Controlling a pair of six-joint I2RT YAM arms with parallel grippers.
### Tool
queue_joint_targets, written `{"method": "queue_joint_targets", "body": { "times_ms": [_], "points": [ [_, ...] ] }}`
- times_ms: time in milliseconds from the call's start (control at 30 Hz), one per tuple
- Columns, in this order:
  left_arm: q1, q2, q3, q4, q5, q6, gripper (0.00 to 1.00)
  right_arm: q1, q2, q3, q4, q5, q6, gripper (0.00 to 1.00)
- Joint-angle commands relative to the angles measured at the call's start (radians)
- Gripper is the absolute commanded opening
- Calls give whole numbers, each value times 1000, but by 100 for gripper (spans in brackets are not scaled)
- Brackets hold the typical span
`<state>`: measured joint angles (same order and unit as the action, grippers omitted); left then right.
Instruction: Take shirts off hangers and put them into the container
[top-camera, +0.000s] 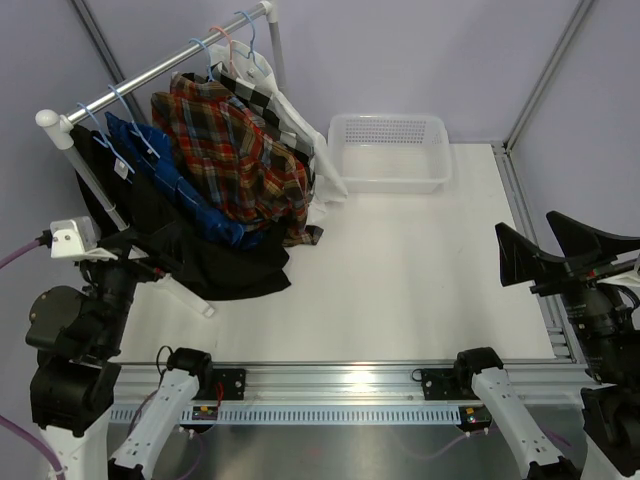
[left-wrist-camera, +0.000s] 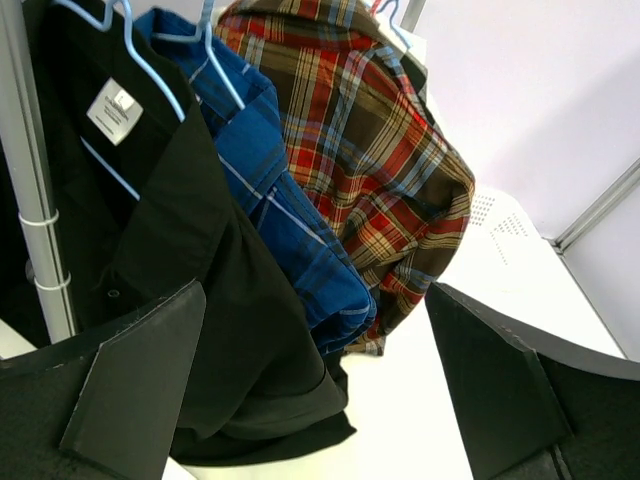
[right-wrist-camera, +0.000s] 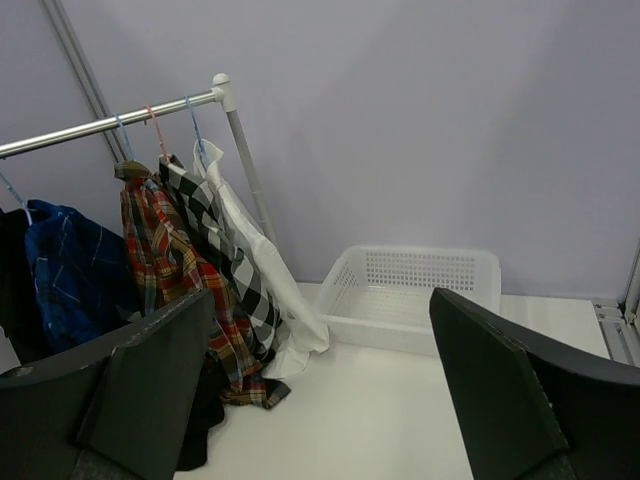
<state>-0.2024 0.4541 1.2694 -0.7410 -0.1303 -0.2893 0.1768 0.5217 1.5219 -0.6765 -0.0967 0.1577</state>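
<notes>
Several shirts hang on thin wire hangers from a rail at the back left. Nearest my left arm is the black shirt, its hem pooled on the table. Beyond it hang the blue plaid, the red-orange plaid and the white shirt with black checks. One hanger is pinkish. The container stands empty at the back centre. My left gripper is open, facing the black shirt and the blue plaid without touching them. At the right edge my right gripper stands open, apart from everything.
The metal rail with white end caps runs diagonally over the left of the table. A white rack foot lies on the table near my left arm. An aluminium frame rail lines the right edge.
</notes>
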Motion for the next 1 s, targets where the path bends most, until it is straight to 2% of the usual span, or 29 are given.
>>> {"method": "queue_joint_targets", "body": {
  "times_ms": [0,167,367,500,667,967],
  "points": [
    [-5,54,30,23,-37,-57,99,12,3,-12,25,-14,11,100],
    [-5,162,91,25,-130,-175,99,10,18,-49,17,-136,46,99],
    [-3,358,209,23,-279,-202,99,10,99,-46,-104,-265,66,99],
    [-5,463,297,23,-374,-215,99,10,132,-69,-170,-294,98,99],
    [-5,584,421,26,-382,-200,99,9,124,-127,-176,-313,108,99],
    [-3,762,528,26,-405,-206,95,10,98,-155,-170,-302,102,99]
  ]
}}
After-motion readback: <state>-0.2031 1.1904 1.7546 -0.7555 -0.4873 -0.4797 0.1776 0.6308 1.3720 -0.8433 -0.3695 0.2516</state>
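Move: The blue shirt's collar hangs about 20 cm ahead of the left hand, 3 cm to its left and 4 cm above it. The black shirt's collar is roughly 15 cm ahead of that hand, 7 cm left and 3 cm up; the middle of the red plaid shirt is 19 cm ahead, 11 cm right and 8 cm lower. From the right hand the blue collar lies some 18 cm ahead and 57 cm left, about 5 cm lower. Left hand, open, reaches forward about 17 cm to the blue collar; right sinks 11 cm, drifting left, tipping down. ##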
